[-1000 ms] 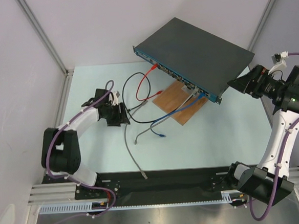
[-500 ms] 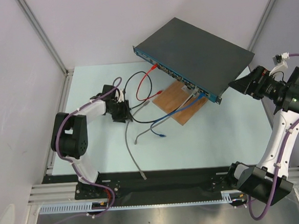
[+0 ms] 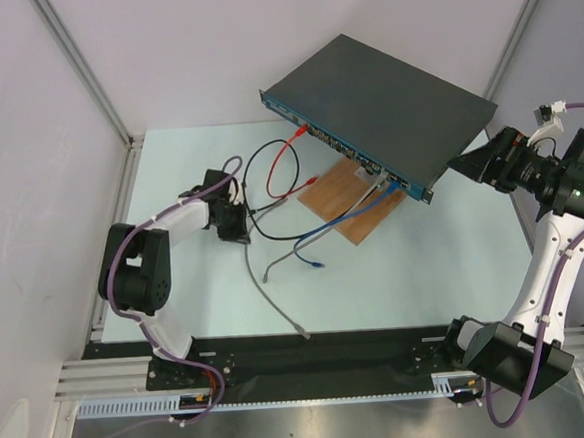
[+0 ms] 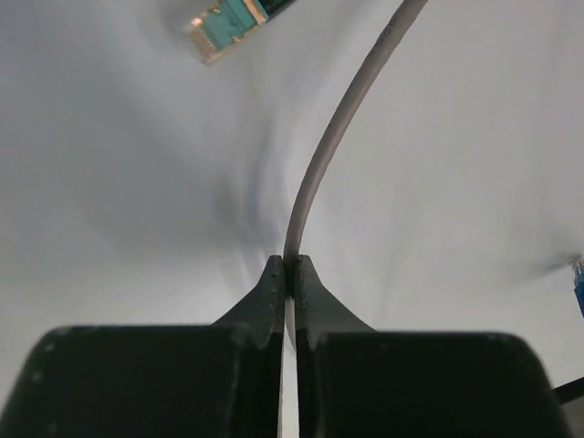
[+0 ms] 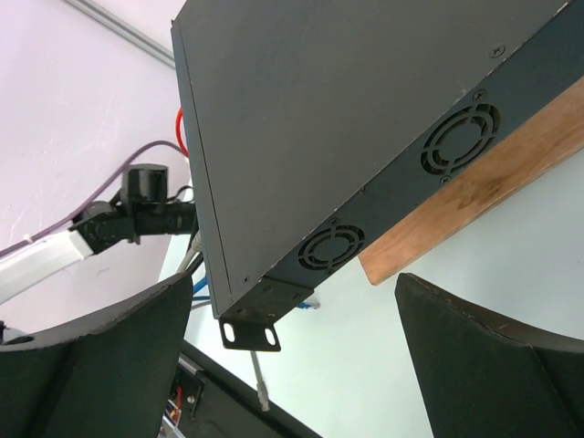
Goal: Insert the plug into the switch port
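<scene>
The switch (image 3: 384,97) is a flat black box resting tilted on a wooden board (image 3: 346,200); its blue port strip (image 3: 342,143) faces front-left with red, black, blue and grey cables plugged in. My left gripper (image 3: 238,226) is low at the table's left. In its wrist view the left gripper (image 4: 288,265) is shut on a grey cable (image 4: 319,155). That cable runs to a free plug (image 3: 302,332) near the front rail. My right gripper (image 3: 466,162) hangs open by the switch's right end; in the right wrist view the right gripper (image 5: 292,356) is empty.
A teal-booted loose plug (image 4: 224,23) lies ahead of the left fingers. A blue cable's loose end (image 3: 318,267) and another grey end (image 3: 266,279) lie mid-table. The switch's mounting ear (image 5: 251,324) juts out between the right fingers. Frame posts stand at both back corners.
The left gripper slid in low over the table and closed on the grey cable. The cable's free plug end swung to the right along the front rail. The right arm barely moved.
</scene>
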You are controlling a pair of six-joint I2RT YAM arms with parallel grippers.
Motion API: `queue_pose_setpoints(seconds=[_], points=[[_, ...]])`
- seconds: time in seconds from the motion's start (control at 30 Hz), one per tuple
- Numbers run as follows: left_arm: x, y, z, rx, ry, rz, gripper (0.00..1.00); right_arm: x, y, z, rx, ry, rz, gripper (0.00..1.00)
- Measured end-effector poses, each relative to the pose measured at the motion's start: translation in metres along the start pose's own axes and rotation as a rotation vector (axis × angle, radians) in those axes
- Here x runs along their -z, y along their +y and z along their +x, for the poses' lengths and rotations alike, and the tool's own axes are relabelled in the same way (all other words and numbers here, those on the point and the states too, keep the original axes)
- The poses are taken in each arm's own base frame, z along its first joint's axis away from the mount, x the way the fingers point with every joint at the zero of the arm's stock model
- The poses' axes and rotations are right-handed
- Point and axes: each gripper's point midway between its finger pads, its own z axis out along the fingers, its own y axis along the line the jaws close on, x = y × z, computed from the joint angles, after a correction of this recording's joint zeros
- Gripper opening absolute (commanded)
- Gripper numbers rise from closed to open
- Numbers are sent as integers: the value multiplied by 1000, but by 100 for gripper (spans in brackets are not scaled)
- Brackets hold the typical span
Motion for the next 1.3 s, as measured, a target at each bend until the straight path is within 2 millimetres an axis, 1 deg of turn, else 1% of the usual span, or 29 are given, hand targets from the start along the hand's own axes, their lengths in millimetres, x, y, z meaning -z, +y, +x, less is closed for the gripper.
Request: queue_pose_setpoints(seconds=[0.1,0.2,0.27,0.33,0.37,0.47,0.53,0.6,0.67,0.73,0.8,0.83,0.9,0.93,0.97,1.0,1.07,1.1,1.13,1.17,1.23,1.3], points=[[20,10,-6,29,-42,-17,0,0,0,0,1,-1,1,100],[46,28,-11,94,-98,-29,0,1,2,-3,13,-11,2,100],[65,39,-12,142,-140,-18,0,2,4,-6,26,-24,3,100],[82,45,-10,169,-182,-8,0,3,8,-10,39,-40,-1,100],[90,45,-10,171,-204,-2,0,3,9,-12,46,-48,-4,100],[118,34,-10,167,-281,21,0,4,15,-19,64,-67,-14,100],[138,30,-16,176,-351,16,0,5,18,-24,79,-82,-20,99],[154,31,-21,204,-396,-7,0,6,22,-30,91,-96,-25,100],[172,28,-31,224,-442,-10,0,7,26,-36,100,-112,-36,100],[192,20,-47,216,-509,2,0,7,30,-41,101,-128,-51,100],[215,7,-63,175,-590,17,1,7,35,-47,106,-142,-69,100],[228,-6,-69,140,-628,39,0,6,40,-50,116,-150,-84,100],[258,-43,-80,30,-712,103,0,5,51,-55,130,-163,-115,100],[277,-63,-83,-37,-768,143,0,4,56,-56,138,-166,-132,100],[287,-88,-79,-115,-787,198,0,2,64,-57,150,-168,-155,100],[300,-108,-75,-185,-816,241,0,1,73,-57,159,-170,-178,100],[317,-138,-62,-299,-849,312,0,-2,92,-55,185,-162,-235,100],[323,-151,-55,-352,-856,345,0,-4,104,-52,199,-154,-270,100],[326,-160,-49,-397,-860,363,0,-5,113,-50,215,-150,-297,100],[327,-168,-45,-439,-861,378,0,-6,126,-45,235,-139,-337,100],[328,-182,-37,-516,-866,396,0,-8,152,-35,270,-119,-417,100],[325,-202,-25,-620,-865,417,0,-8,174,-24,295,-99,-487,100]])
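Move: Near the table's left half, the left fingers already grip the grey cable. Its near plug lies about 9 cm ahead and 11 right, the black cable's plug 5 ahead and 2 right, the loose blue plug 8 back and 19 right. The blue-filled switch port is some 37 cm right, 4 ahead and 13 higher. From the right hand that grey plug lies roughly 41 cm left, 14 ahead, 35 below. Lifting the pinched grey cable off the table, the left hand climbs about 36 cm, drifting left at first, then swinging right and back above the bench; its wrist tips up nearly 60 degrees, from fingers down to fingers forward-right. The open right hand rises some 13 cm, then sweeps left towards the raised cable, tilting up and turning counter-clockwise. ##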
